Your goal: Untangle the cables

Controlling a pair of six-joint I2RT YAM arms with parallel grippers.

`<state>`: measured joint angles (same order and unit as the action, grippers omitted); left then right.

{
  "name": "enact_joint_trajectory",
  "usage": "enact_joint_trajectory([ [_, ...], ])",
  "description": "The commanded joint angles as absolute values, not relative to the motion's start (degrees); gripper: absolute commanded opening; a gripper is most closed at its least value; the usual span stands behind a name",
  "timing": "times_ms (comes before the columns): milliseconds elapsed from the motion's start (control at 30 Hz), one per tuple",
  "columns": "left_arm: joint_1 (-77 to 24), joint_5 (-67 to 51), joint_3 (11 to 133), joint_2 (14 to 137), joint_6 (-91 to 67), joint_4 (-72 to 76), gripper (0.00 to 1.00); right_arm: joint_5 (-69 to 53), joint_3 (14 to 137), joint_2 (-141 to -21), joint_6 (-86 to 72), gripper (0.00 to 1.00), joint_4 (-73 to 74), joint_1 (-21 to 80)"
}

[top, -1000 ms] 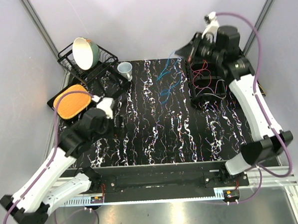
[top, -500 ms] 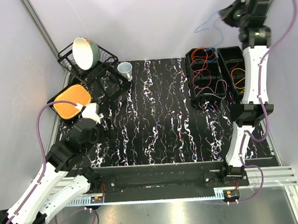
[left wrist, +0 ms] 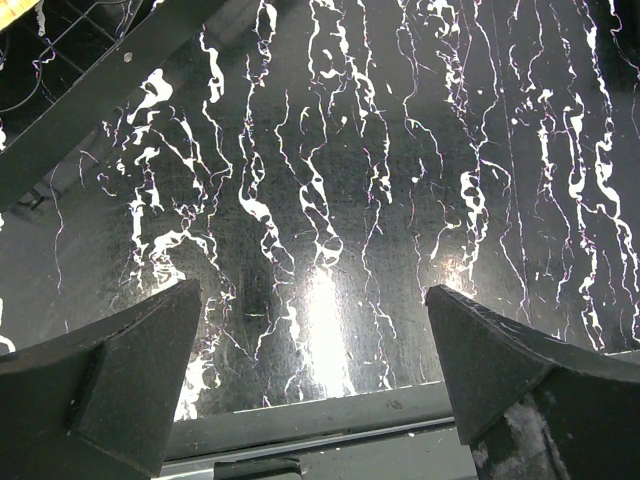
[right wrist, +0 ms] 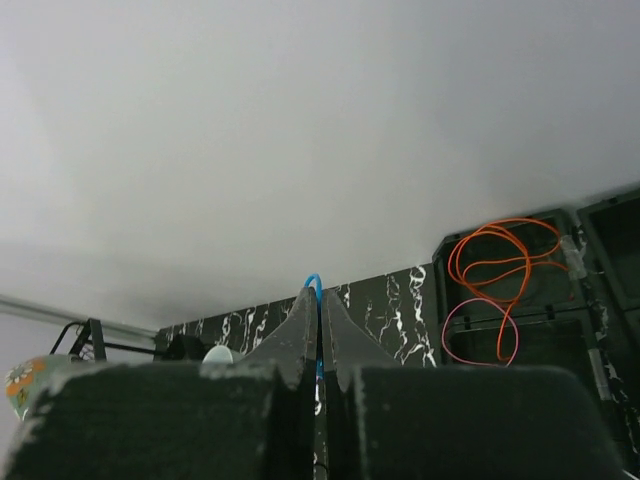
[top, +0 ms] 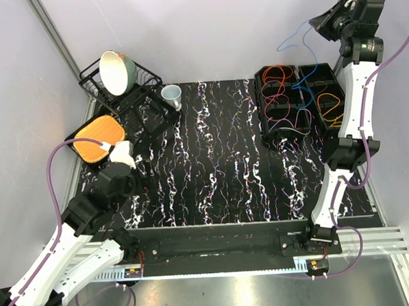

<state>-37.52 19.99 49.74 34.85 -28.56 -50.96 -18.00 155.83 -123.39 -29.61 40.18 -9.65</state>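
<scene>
High at the back right, my right gripper is shut on a blue cable. It hangs in loose bends down into the black bins. In the right wrist view the fingers press together with the blue cable looping out at their tips. An orange cable, a red one and a purplish-white one lie in the left bin. Yellow-orange loops lie in the right bin. My left gripper hovers open over the table's left side, and nothing sits between its jaws.
A black dish rack holding a bowl stands at the back left, with a pale cup beside it. An orange pad lies on a dark tray at the left edge. Grey walls enclose the table.
The right arm swung from left of the bins to high at the back right, carrying the hanging blue cable over them. The left arm shifted slightly toward the near left, then stayed still.
</scene>
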Motion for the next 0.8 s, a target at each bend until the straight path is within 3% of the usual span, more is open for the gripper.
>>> enact_joint_trajectory([
  [0, -37.35, 21.71, 50.19, 35.24, -28.65, -49.13, 0.98, -22.41, 155.57, -123.92, -29.35, 0.00, 38.41, -9.49],
  [267, -37.27, 21.71, 50.19, 35.16, -28.65, -49.04, 0.97, -24.35, 152.59, -124.36, -31.46, 0.00, 35.77, -9.32],
  [500, -37.27, 21.80, 50.27, 34.89, -28.56, -49.13, 0.97, -22.68, 140.72, -125.68, -29.89, 0.00, 34.72, -9.32],
  [767, -37.00, 21.71, 50.27, 35.24, -28.48, -49.13, 0.96, -23.11, 135.71, -128.41, -27.77, 0.00, 34.72, -9.23],
])
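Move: The blue cable is held and hangs from the right fingers. The left bin it is being taken to has its middle roughly 5 cm back from that hand, 3 cm to its left and 40 cm below. The orange cable in this bin's far compartment is about 8 cm farther out than the bin's middle; the right bin stands level with the left bin, some 18 cm to its right. From the left hand, the left bin is about 33 cm ahead, 47 cm right and 17 cm lower. The blue cable, still pinched at its upper end in the shut right fingers, is lowered towards the left bin: slowly at first, then much faster, about 18 cm down in all with a slight reach forward of 3 to 4 cm. The hand tips its fingers down by some 20 degrees on the way and keeps its hold. ##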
